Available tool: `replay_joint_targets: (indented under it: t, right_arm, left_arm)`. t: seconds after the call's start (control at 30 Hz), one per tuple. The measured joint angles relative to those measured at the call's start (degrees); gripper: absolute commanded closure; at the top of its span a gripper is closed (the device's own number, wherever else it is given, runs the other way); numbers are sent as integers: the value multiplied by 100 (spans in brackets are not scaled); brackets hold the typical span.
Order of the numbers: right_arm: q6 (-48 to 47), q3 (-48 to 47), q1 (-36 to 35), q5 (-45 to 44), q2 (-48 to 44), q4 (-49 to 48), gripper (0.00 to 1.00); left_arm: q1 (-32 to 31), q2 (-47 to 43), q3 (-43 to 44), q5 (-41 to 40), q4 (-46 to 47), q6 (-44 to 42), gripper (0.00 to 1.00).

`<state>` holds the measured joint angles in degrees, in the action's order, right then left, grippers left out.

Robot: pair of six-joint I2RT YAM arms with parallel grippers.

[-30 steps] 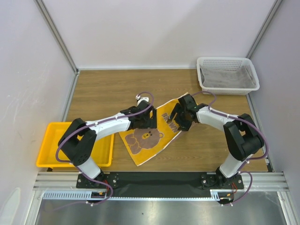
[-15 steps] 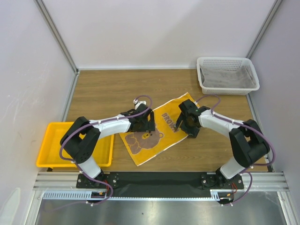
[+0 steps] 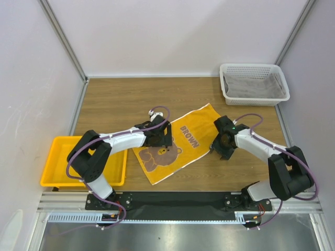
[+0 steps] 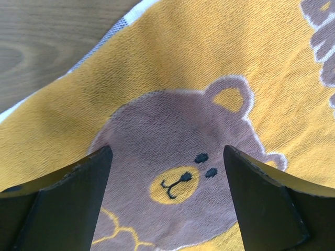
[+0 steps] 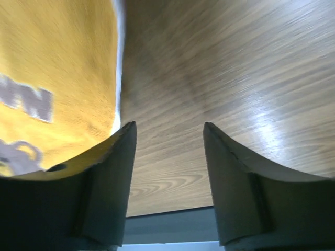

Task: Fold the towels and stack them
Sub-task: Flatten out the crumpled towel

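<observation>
The yellow-orange towel (image 3: pixel 180 149) with the brown bear face and "BROWN" lettering lies spread flat and slanted on the wooden table (image 3: pixel 115 104). My left gripper (image 3: pixel 161 138) hovers over its left part, jaws wide open on either side of the bear face (image 4: pixel 178 172), holding nothing. My right gripper (image 3: pixel 221 150) sits just off the towel's right edge, open, with only bare wood between its fingers (image 5: pixel 112 172). That edge of the towel (image 5: pixel 57 73) shows at the left of the right wrist view. A grey towel (image 3: pixel 251 88) lies in the white mesh basket (image 3: pixel 255 97).
The white mesh basket stands at the far right corner. A yellow plastic tray (image 3: pixel 55 170) sits at the near left beside the left arm's base. White walls and metal posts close in the table's sides and back.
My right gripper has moved right and nearer, off the towel onto bare wood, and its jaws have narrowed. The towel's far right corner now lies uncovered and flat. The left gripper has dropped slightly.
</observation>
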<state>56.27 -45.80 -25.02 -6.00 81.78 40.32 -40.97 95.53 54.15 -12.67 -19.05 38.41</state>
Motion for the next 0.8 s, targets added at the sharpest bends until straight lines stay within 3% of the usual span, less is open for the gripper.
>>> replay_joint_targets:
  t: [0.2, 0.3, 0.43, 0.67, 0.8]
  right_arm:
    - [-212, -407, 645, 7, -595, 249, 62]
    - [-452, -894, 809, -37, -748, 120, 75]
    - [-756, -1259, 1139, -35, -592, -337, 99]
    - [-1270, -1469, 1593, -101, 752, -634, 100]
    - [-1567, -1464, 1637, -251, 1069, -632, 100]
  left_arm:
    - [2, -144, 184, -79, -249, -173, 7]
    - [2, -258, 258, -85, -264, -267, 7]
    - [4, -326, 267, -90, -271, -345, 7]
    - [11, -330, 267, -168, -337, -398, 7]
    - [22, -330, 267, -177, -350, -400, 7]
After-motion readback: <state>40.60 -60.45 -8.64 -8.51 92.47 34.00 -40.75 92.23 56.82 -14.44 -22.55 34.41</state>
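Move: The right hand is low over the table at the towel's near edge. The towel's right corner, mostly hidden under its gripper, lies some 12 cm ahead, 7 cm to its right and a couple of centimetres below. The BROWN lettering is about 10 cm ahead and 17 cm left, and the towel's far corner roughly 30 cm ahead and 6 cm left. From the left hand, that right corner is about 6 cm ahead and 40 cm right. With no touch on the towel to be made out, the right hand swings up and forward towards its right corner in an arc about 10 cm high. It carries some 12 cm forward and 7 cm right, the half-open fingers shutting in the air, then drops over the corner, ending slightly higher than it began. The left hand rises about 3 cm above the bear's face, fingers still wide. ##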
